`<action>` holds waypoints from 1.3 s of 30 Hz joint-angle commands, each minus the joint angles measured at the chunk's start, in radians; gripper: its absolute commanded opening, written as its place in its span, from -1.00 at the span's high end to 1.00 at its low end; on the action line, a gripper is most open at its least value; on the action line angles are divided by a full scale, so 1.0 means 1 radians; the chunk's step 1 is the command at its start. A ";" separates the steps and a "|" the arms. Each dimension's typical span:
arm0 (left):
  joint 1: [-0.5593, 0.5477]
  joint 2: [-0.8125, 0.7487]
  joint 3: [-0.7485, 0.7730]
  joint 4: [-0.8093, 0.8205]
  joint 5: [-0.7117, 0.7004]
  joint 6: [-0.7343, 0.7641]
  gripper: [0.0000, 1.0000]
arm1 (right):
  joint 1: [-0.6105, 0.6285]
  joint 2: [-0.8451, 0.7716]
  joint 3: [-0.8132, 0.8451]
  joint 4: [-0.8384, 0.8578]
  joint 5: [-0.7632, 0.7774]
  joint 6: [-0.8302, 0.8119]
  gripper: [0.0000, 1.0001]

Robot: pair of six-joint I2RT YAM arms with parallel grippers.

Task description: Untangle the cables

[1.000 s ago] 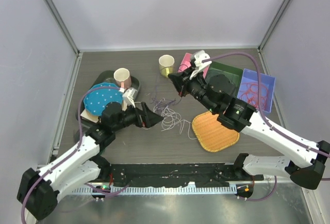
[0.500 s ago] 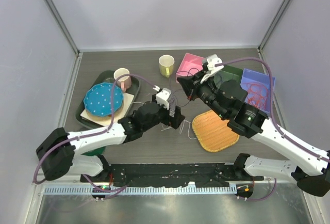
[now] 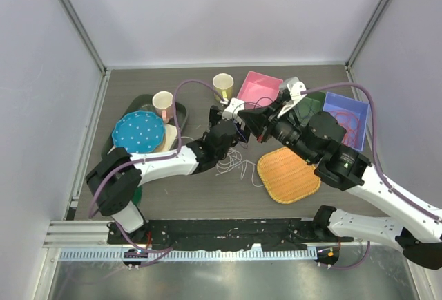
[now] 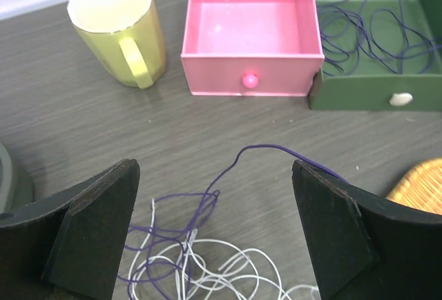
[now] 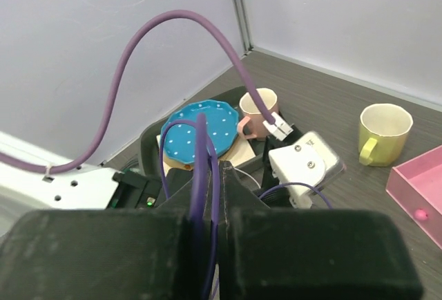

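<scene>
A tangle of white and purple cables (image 3: pixel 233 164) lies mid-table. In the left wrist view the white loops (image 4: pixel 228 265) lie under the purple cable (image 4: pixel 262 149), which rises to the right. My left gripper (image 3: pixel 239 133) hovers over the tangle, open (image 4: pixel 214 234), with nothing between its fingers. My right gripper (image 3: pixel 247 117) is close beside it, shut on the purple cable (image 5: pixel 224 169). Dark blue cables (image 4: pixel 376 30) lie in the green box. Orange-red cables (image 3: pixel 343 124) lie in the blue box.
A yellow mug (image 3: pixel 222 87), pink box (image 3: pixel 259 87), green box (image 3: pixel 304 99) and blue box (image 3: pixel 359 106) stand behind the grippers. A woven mat (image 3: pixel 286 175) lies right of the tangle. A dotted blue plate (image 3: pixel 139 130) and pink mug (image 3: pixel 164 103) sit on the left tray (image 3: pixel 110 148).
My left arm has swung from beside the blue plate to the right, over the tangle, staying open. My right gripper has shifted slightly right with the purple cable.
</scene>
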 commanded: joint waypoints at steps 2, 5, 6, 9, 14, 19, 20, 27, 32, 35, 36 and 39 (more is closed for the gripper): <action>0.034 0.029 0.060 0.109 -0.075 0.064 -0.97 | 0.002 -0.066 -0.015 0.021 -0.109 0.027 0.99; 0.054 0.048 0.093 0.091 -0.014 0.057 -0.98 | 0.002 -0.083 -0.023 0.029 -0.140 0.039 0.99; 0.054 0.054 0.103 0.080 -0.003 0.057 -1.00 | 0.002 -0.086 -0.026 0.040 -0.187 0.039 0.99; 0.054 0.062 0.141 0.070 0.051 0.053 -0.99 | 0.002 -0.095 -0.040 0.063 -0.236 0.047 0.99; 0.061 0.057 0.239 0.059 0.034 0.053 -1.00 | 0.002 -0.104 -0.046 0.066 -0.235 0.047 0.98; 0.080 -0.018 0.279 0.036 0.141 -0.011 -1.00 | 0.002 -0.116 -0.055 0.077 -0.195 0.041 0.98; 0.078 -0.044 0.278 0.031 0.154 -0.016 -0.99 | 0.002 -0.116 -0.055 0.077 -0.180 0.038 0.99; 0.080 -0.165 0.100 -0.016 0.090 -0.068 -1.00 | 0.002 -0.117 -0.058 0.077 0.058 0.001 0.99; 0.104 -0.248 -0.089 -0.113 0.080 -0.258 -0.99 | 0.003 -0.089 -0.041 0.078 0.191 -0.027 0.99; 0.130 -0.280 -0.175 -0.156 0.115 -0.356 -1.00 | 0.002 -0.057 0.002 0.078 0.257 -0.056 0.99; 0.137 -0.288 -0.195 -0.159 0.123 -0.401 -1.00 | 0.002 -0.044 0.034 0.078 0.299 -0.066 0.98; 0.140 -0.329 -0.248 -0.168 0.142 -0.459 -1.00 | 0.000 0.017 0.095 0.098 0.383 -0.125 0.99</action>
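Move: From the left hand, wide open, the purple-and-white tangle lies some 16 cm below and about 4 cm back, 1 cm left; the yellow mug stands about 21 cm ahead, 2 cm left, and the pink drawer 21 cm ahead, 11 cm right. The right hand already holds the purple cable high; the green drawer lies roughly 30 cm ahead of it, 25 cm right, 38 cm down, the tangle 9 cm ahead, 2 cm left, 40 cm down. Forward about 4 cm, then up to some 12 cm above its start, the open left hand swings left and drops again, ending roughly 7 cm left of where it began, over the tangle's left side, tips tilted down about 10 degrees. The right hand, still pinching the purple cable high, eases back 4 cm, then goes forward 6 cm and right towards the green drawer, turning clockwise. ##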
